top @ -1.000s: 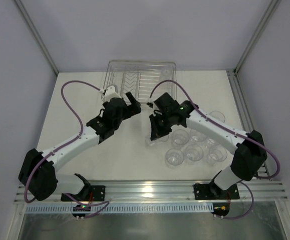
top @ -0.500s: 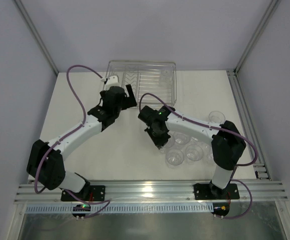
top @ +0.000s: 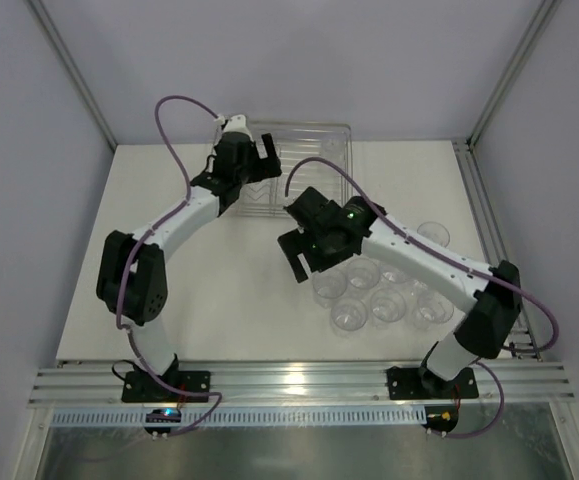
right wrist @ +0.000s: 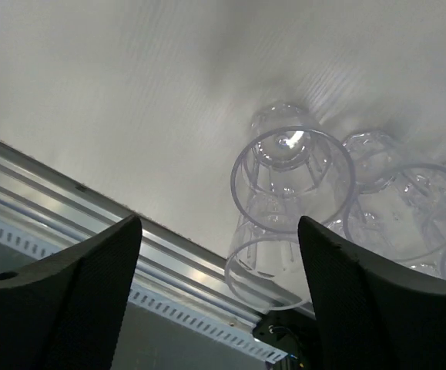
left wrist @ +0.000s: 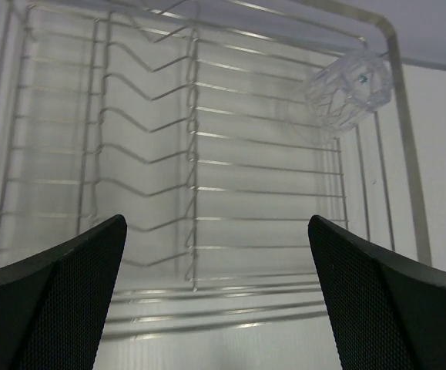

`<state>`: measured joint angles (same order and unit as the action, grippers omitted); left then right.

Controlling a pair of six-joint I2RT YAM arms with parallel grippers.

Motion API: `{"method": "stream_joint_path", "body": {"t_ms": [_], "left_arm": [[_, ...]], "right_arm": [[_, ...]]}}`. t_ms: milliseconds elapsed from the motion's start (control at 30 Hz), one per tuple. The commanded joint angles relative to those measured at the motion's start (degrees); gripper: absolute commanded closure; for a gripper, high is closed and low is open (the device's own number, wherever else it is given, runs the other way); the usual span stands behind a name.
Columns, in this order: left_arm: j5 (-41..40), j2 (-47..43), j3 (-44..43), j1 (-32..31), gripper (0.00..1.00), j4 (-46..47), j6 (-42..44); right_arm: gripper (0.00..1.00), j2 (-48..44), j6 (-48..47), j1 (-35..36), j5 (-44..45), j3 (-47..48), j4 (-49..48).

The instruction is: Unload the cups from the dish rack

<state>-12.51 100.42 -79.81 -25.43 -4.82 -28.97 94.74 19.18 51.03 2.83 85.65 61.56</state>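
Note:
The silvery wire dish rack point(top: 304, 165) stands at the back of the table. One clear cup point(top: 331, 147) lies in its far right corner, also seen as the cup point(left wrist: 348, 89) in the left wrist view. My left gripper point(top: 252, 152) hangs open over the rack's left part point(left wrist: 153, 154), holding nothing point(left wrist: 216, 223). Several clear cups point(top: 387, 305) stand grouped on the table at the right. My right gripper point(top: 297, 260) is open just left of that group, and the nearest cup point(right wrist: 292, 173) stands free beyond its fingers point(right wrist: 219, 227).
A single cup point(top: 431, 235) stands apart near the table's right edge. The aluminium rail point(top: 299, 378) runs along the near edge, also visible as the rail point(right wrist: 68, 200) in the right wrist view. Grey walls enclose the table on three sides.
My right gripper has opened and let go of a cup beside the group. My left arm has reached farther back, from the rack's front edge to over the rack.

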Motion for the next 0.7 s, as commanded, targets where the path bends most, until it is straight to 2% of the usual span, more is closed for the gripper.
{"method": "stream_joint_path", "body": {"t_ms": [0,33,67,200,333,500,667], "left_arm": [[14.0,6.9,-9.9,0.4,0.00,4.6,2.9],[17.2,12.1,-12.4,0.4,0.00,4.6,3.3],[19.6,15.0,-18.9,0.4,0.00,4.1,2.9],[25.7,27.8,-32.9,0.0,0.00,0.1,-0.8],[26.5,36.2,-39.7,-0.8,0.00,3.3,-1.5],[26.0,43.2,-47.8,-1.9,0.00,4.6,2.6],[25.1,48.5,-51.5,-2.3,0.00,15.6,2.7]], "right_arm": [[0.13,-11.2,3.0,-2.5,5.7,6.4,0.4],[0.11,-12.5,3.6,-3.8,6.8,6.9,0.4],[0.07,-13.7,4.6,-7.5,6.9,6.9,0.4],[0.03,-18.6,5.2,-17.3,6.7,5.3,0.5],[0.00,-21.2,3.6,-23.7,7.3,3.1,0.9],[0.00,-21.7,2.5,-29.0,4.1,1.9,-0.1],[0.00,-20.0,1.0,-31.9,2.2,1.6,-0.1]]}}
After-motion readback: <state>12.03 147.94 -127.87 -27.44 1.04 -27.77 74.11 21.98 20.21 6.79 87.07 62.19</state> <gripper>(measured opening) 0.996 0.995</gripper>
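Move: The last cup in the dish rack lies about 15 cm ahead of the left hand, 17 to its right and 12 below; the rack's middle is some 8 cm ahead, 3 right and 17 down. From the right hand that cup is roughly 41 cm ahead, 5 right and 8 below. The just-placed cup sits 2 cm back, 2 right and 9 below the right hand, a neighbour cup 7 cm farther right and 3 farther out than it. Left hand sweeps about 17 cm right, forward and down towards the last cup; right hand swings right, rising. ##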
